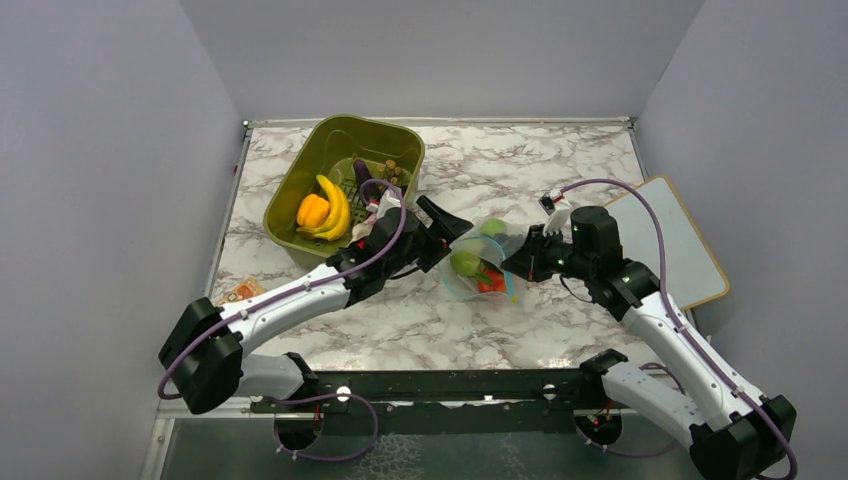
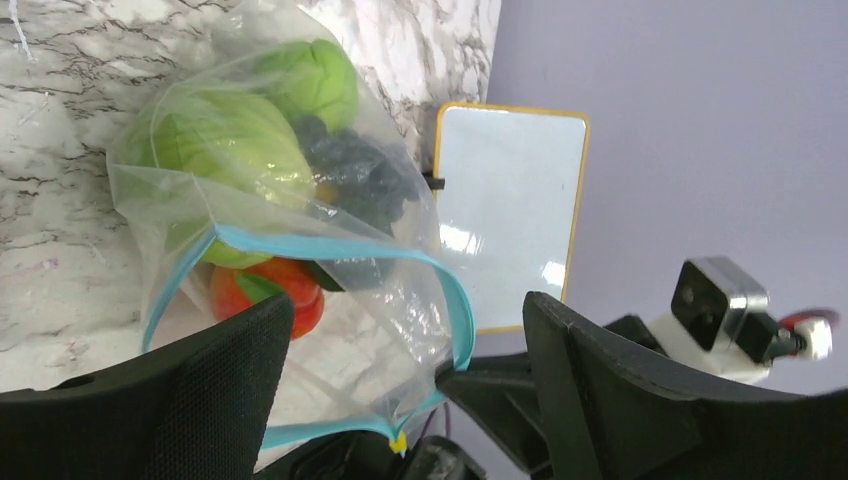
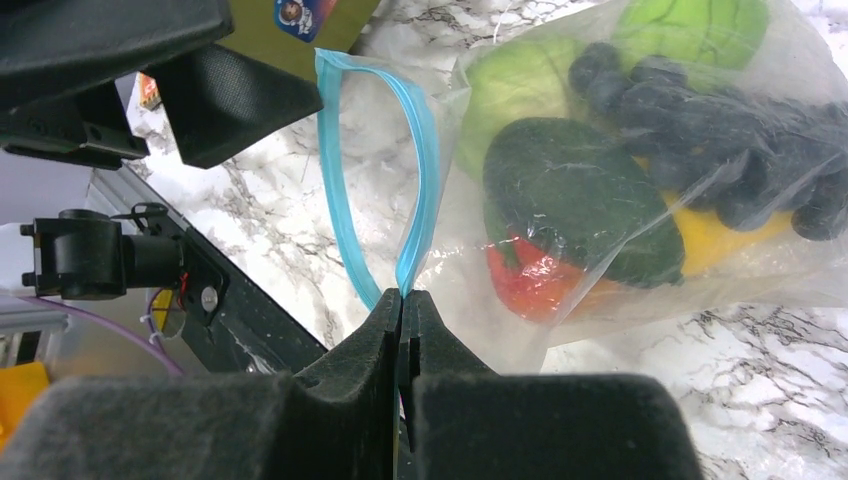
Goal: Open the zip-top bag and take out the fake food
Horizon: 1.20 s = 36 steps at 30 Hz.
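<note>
The clear zip-top bag [image 1: 510,284] lies on the marble table between both arms, its teal zipper strip [image 3: 426,170] spread into an open loop. My right gripper [image 3: 402,300] is shut on one end of that strip. The fake food is inside: two light green round pieces [image 2: 235,135] [image 2: 310,80], a dark purple bunch [image 3: 720,110], a dark green piece [image 3: 570,190], a red-orange fruit [image 2: 290,290] and a yellow piece [image 3: 715,235]. My left gripper [image 2: 410,385] is open just in front of the bag's mouth, its fingers [image 2: 200,390] either side of the opening and nothing held.
An olive-green bin [image 1: 400,140] stands behind the left arm, holding a yellow banana bunch [image 1: 335,205], an orange pepper [image 1: 312,210] and a dark eggplant [image 1: 362,175]. A white board with a yellow rim [image 1: 690,250] lies at the right table edge. Grey walls close in three sides.
</note>
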### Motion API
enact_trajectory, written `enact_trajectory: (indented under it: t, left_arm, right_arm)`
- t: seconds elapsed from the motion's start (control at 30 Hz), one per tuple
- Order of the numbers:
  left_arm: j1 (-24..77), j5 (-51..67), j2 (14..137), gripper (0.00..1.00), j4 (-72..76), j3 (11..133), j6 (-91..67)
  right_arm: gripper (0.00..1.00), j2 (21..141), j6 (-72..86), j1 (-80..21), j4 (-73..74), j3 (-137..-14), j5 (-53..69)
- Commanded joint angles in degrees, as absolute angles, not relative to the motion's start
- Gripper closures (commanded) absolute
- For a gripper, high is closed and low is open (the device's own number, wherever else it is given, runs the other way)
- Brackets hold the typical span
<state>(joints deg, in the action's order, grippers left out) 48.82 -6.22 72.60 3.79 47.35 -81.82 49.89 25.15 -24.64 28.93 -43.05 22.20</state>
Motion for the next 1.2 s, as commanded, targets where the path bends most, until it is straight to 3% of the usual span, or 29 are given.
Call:
enact_trajectory:
  t: [0.0,0.17,0.3,0.53,0.6,0.73,0.9,0.97,1.17]
  left_arm:
    - [48.9,-11.0,75.6,0.13,2.2,51.9,-89.3]
    - [48.9,-11.5,77.2,0.14,2.2,51.4,-93.3]
    - [48.9,-10.9,79.3,0.24,3.4,51.8,-93.6]
    - [49.0,-10.2,83.0,0.31,5.4,52.9,-94.6]
    - [49.0,-9.8,83.7,0.40,5.4,53.6,-93.8]
    - [49.0,-11.2,82.5,0.69,4.8,53.5,-91.9]
    - [49.0,-14.2,79.4,0.94,3.9,53.2,-89.4]
    - [49.0,-15.1,78.5,1.00,3.5,53.7,-88.4]
    - [49.0,-15.4,77.7,1.00,3.3,54.5,-87.5]
  right_arm:
    - [0.98,49.9,23.4,-24.5,28.4,-44.7,24.6]
    - [0.97,50.1,21.8,-24.5,28.1,-44.9,26.4]
    - [0.96,50.5,20.1,-24.5,28.1,-45.0,28.4]
    - [0.95,50.8,17.8,-24.5,28.4,-45.7,31.4]
    - [0.94,50.6,17.2,-24.5,28.4,-45.7,32.1]
    - [0.86,50.3,15.9,-24.5,29.6,-46.9,31.6]
    - [0.66,51.3,14.0,-24.5,32.8,-51.1,30.9]
    - [0.60,51.9,11.7,-24.5,33.4,-52.9,31.1]
    - [0.51,52.2,2.0,-25.1,31.2,-54.1,27.3]
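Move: The far-left stretch of the zip bag's blue rim lies about 3 cm ahead of the open left fingers, 2 cm to their right and 4 cm below. The light-green vegetable inside is some 4 cm back, 3 cm right and 14 cm below the left hand, the red fruit about 8 cm back, 9 cm right and 15 cm lower. From the right hand, already pinching another part of the rim, that far-left stretch is roughly 7 cm ahead and 8 cm left, about level. Forward and then down some 3-4 cm, edging right, the left hand brings its open fingers onto the bag's far-left rim, closes fully to pinch it, then rises nearly 3 cm with it. The right hand meanwhile keeps its pinch, easing back and left with a slight counter-clockwise turn, then opens about halfway, lets go and lifts some 5 cm, tipping its fingers upward. ##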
